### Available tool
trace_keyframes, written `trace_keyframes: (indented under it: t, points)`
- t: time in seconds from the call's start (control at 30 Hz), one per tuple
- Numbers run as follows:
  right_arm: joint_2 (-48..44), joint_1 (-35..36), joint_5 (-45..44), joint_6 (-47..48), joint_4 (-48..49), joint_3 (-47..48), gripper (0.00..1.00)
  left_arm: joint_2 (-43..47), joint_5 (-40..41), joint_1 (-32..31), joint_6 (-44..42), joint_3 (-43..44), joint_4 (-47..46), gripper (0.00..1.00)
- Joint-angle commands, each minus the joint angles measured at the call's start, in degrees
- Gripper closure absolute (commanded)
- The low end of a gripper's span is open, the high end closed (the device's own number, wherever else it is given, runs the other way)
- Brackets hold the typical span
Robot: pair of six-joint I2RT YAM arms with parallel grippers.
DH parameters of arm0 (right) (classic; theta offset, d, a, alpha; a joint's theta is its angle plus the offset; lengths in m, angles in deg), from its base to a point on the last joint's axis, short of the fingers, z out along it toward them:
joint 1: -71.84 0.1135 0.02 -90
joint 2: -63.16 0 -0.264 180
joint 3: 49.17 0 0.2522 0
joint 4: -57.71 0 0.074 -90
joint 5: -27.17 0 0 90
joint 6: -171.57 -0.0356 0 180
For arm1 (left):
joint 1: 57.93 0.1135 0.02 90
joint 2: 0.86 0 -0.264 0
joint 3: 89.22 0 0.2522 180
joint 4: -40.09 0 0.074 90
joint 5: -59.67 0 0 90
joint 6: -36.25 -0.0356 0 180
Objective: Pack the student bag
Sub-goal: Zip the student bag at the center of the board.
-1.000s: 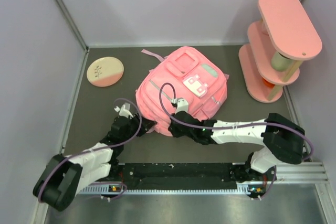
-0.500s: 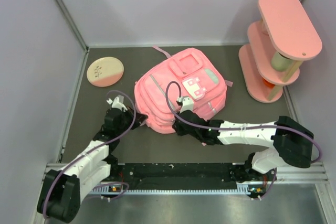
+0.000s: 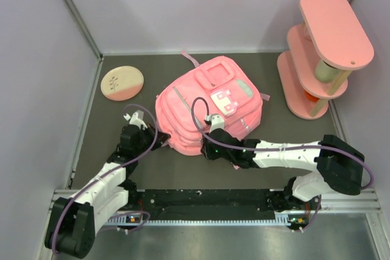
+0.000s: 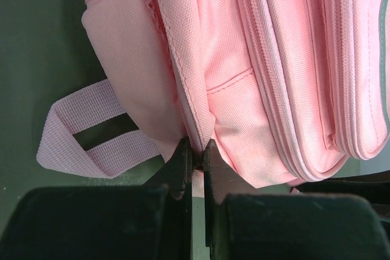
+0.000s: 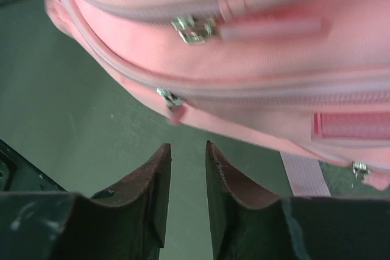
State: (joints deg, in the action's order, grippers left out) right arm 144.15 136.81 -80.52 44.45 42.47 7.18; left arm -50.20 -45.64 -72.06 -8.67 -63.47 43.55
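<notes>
The student bag (image 3: 210, 98), a pink backpack with grey zipper strips, lies front-up in the middle of the dark mat. My left gripper (image 3: 161, 144) is at its lower left corner. In the left wrist view that gripper (image 4: 195, 151) is shut on a seam fold of the bag (image 4: 274, 71), with fabric pinched between the tips. My right gripper (image 3: 205, 148) sits at the bag's near edge. Seen from the right wrist, it (image 5: 187, 148) stands slightly open with nothing between its fingers, just below a metal zipper pull (image 5: 170, 98) on the bag (image 5: 256, 59).
A pink tiered shelf (image 3: 323, 53) stands at the back right. A round pink and cream disc (image 3: 122, 83) lies at the back left. A pale webbing strap loop (image 4: 79, 144) lies on the mat left of my left gripper. Walls enclose the mat on three sides.
My left arm reached forward and its gripper shut on the bag's corner seam. The bag shifted and turned slightly. My right gripper's jaws have parted.
</notes>
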Motion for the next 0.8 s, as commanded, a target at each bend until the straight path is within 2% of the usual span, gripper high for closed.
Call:
trace_keyframes:
  t: [0.0,0.07,0.17,0.2,0.27,0.3,0.33,0.4,0.43,0.53,0.6,0.63,0.67,0.73,0.77]
  points:
    - [-0.66,-0.55,3.19,-0.66,-2.57,-3.47,0.67,-0.40,0.55,1.03,-1.75,0.93,-4.11,1.00]
    - [-0.92,-0.55,4.41,-1.89,-2.66,-5.48,0.50,-0.40,0.28,1.12,-1.75,0.76,-4.28,1.00]
    - [-2.68,-0.46,5.48,-4.44,-0.82,-9.52,0.43,-0.75,-1.47,1.30,-0.52,-0.21,-7.17,1.00]
    - [-3.29,-0.55,5.39,-6.01,-0.20,-10.41,0.43,-1.54,-2.00,1.30,0.61,-0.47,-8.05,0.96]
    - [-5.40,-0.46,5.04,-6.38,0.24,-12.17,0.39,-2.07,-4.01,1.30,1.50,-0.74,-9.64,0.75]
    - [-6.10,-0.46,4.78,-6.47,0.07,-12.35,0.38,-2.33,-5.07,1.30,1.42,-0.48,-9.56,0.56]
    - [-7.15,-0.55,4.34,-6.64,-0.45,-12.35,0.33,-2.25,-6.04,1.21,1.24,0.31,-7.82,0.44]
    - [-7.69,-0.55,5.21,-6.47,-0.63,-11.83,0.23,-0.68,-7.44,1.30,1.59,1.02,-5.88,0.33]
    - [-7.69,-0.55,5.47,-6.47,-1.94,-11.22,0.20,0.46,-7.45,1.30,1.68,1.19,-5.00,0.30]
    - [-8.83,-0.20,5.13,-6.21,-2.22,-9.46,0.20,6.44,-6.40,1.21,1.59,1.63,0.01,0.20]
    - [-12.60,0.24,4.43,-5.33,1.11,-10.42,0.20,11.26,-5.00,1.21,1.42,1.81,5.02,0.14]
    - [-14.44,0.51,3.38,-4.98,3.65,-12.60,0.20,12.68,-4.64,1.21,1.50,1.55,5.73,0.10]
    - [-17.50,0.60,3.28,-4.54,10.46,-14.27,0.20,13.74,-4.73,1.21,1.85,0.50,5.47,0.08]
    - [-19.98,0.60,0.75,-2.78,15.95,-18.22,0.20,15.68,-7.26,1.21,4.48,-0.91,2.76,0.07]
    - [-20.95,0.51,-0.14,-2.34,21.63,-19.37,0.19,15.77,-8.32,1.21,5.53,-1.61,1.35,0.07]
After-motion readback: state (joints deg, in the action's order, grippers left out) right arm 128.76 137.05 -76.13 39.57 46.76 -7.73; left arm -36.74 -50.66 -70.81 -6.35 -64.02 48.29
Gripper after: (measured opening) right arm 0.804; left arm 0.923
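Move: The bag's left front corner edge is between the left fingertips, right at the hand point; a grey strap loop shows some 5 cm to that hand's left, 3 cm ahead and 7 cm below, and the bag's middle is about 13 cm ahead and 17 cm right. The zip pull is just off the right fingertips, roughly 2 cm ahead and 1 cm left, while a second zip pull sits about 6 cm ahead and 8 cm right of the right hand. The bag's pinched corner stays in the still left fingers at first, then is let go as they spread wide and lift about 4 cm, easing slightly back. From the zip pull the parting right fingers open wider and drop quickly some 5 cm while going back and right, pause low over the table, then rise to their starting height, ending about 5 cm back and right. ##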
